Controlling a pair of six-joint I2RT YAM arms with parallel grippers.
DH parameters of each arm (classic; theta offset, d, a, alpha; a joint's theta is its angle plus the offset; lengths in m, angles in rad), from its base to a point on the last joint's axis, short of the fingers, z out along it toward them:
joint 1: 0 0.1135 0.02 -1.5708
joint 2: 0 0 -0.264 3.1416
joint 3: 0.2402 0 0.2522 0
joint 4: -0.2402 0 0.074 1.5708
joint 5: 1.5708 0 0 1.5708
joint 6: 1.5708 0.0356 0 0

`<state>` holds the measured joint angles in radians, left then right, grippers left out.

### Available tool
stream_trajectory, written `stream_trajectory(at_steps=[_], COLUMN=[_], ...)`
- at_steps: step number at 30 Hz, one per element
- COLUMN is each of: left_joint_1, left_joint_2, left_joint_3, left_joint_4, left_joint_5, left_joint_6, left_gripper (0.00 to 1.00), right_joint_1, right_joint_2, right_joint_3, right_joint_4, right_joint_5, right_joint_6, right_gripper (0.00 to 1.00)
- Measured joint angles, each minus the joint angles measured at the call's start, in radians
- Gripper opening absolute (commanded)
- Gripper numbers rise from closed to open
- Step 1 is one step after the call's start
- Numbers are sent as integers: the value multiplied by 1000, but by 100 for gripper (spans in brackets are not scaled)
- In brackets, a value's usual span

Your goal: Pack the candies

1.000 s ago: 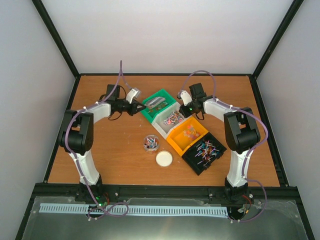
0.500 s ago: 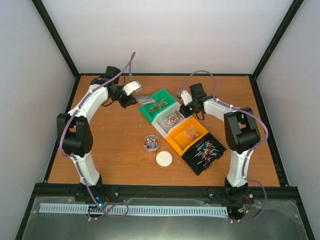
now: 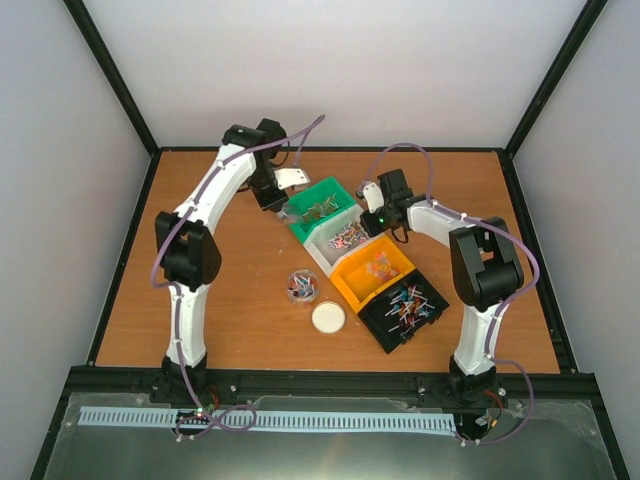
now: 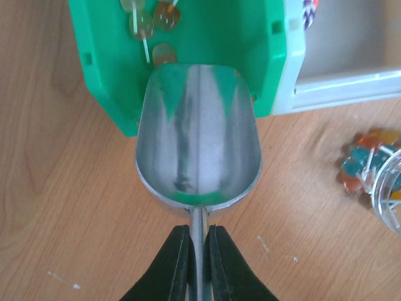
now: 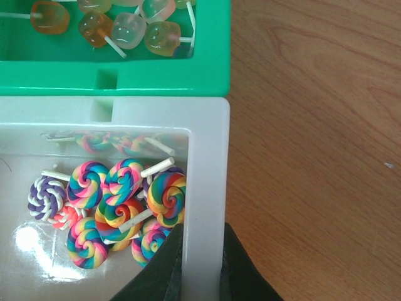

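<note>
My left gripper is shut on the handle of the metal scoop. The scoop is empty, and its lip reaches over the near rim of the green bin. Amber and pale candies lie deeper in that bin. In the top view the scoop sits at the green bin's left edge. My right gripper is shut on the wall of the white bin, which holds rainbow swirl candies. A clear jar with mixed candies stands in front of the bins.
The orange bin and black bin, both holding candies, continue the row toward the right front. A round white lid lies near the jar. A black frame edges the table.
My left arm has risen a little and turned its gripper by the green bin. The scoop has come out of the green bin to its rim. The right arm has held still.
</note>
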<state>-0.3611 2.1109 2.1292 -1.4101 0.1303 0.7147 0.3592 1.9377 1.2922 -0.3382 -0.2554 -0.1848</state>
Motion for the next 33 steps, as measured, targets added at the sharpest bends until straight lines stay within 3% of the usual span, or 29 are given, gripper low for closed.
stream_trajectory(at_steps=[10,22,25,30,33], left_joint_1=[-62,-100,-93,-58,-37], left_joint_2=[178,270,245,100,65], left_joint_3=[263,339,270,-23,-104], left_joint_4=[-155,-166,-105,112,188], left_joint_5=[-182,-238,-167,-61,-7], left_joint_6=[-23,-23,-29,-50,-68], left_gripper=[1,1,1,1,1], right_joint_1=[19,43,43,42,39], right_joint_2=[-17,-23,-24,-29,-31], right_joint_3=[-21,-36,-40,-52,-54], right_joint_4=[7,25,30,45,45], right_joint_5=[24,29,28,28,29], right_joint_6=[13,17,17,17,17], right_gripper=[3,3,3,3,3])
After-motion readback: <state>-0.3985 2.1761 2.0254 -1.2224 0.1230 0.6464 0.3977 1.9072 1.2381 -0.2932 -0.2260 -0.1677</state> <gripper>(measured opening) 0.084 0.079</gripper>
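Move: The left hand holds the scoop by its handle. The green compartment it goes for is centred roughly 9 cm ahead, 9 cm to the right and 13 cm below. The white compartment lies about 3 cm ahead and 12 cm right, the candy jar some 7 cm back and 5 cm right, both around 13 cm down. The right hand pinches the white compartment's outer wall: that compartment's middle is 7 cm to its left and level ahead, the green's 7 cm ahead and 10 cm left, both slightly lower. Downward about 5 cm, with a little forward and rightward travel, the left hand brings the scoop bowl into the near-left part of the green compartment, towards the candies. Its left side rises some 15 degrees on the way, then levels out again; the grip on the handle stays. The right hand keeps pinching the white wall and draws it slightly back and left, about 1.5 cm in all. ##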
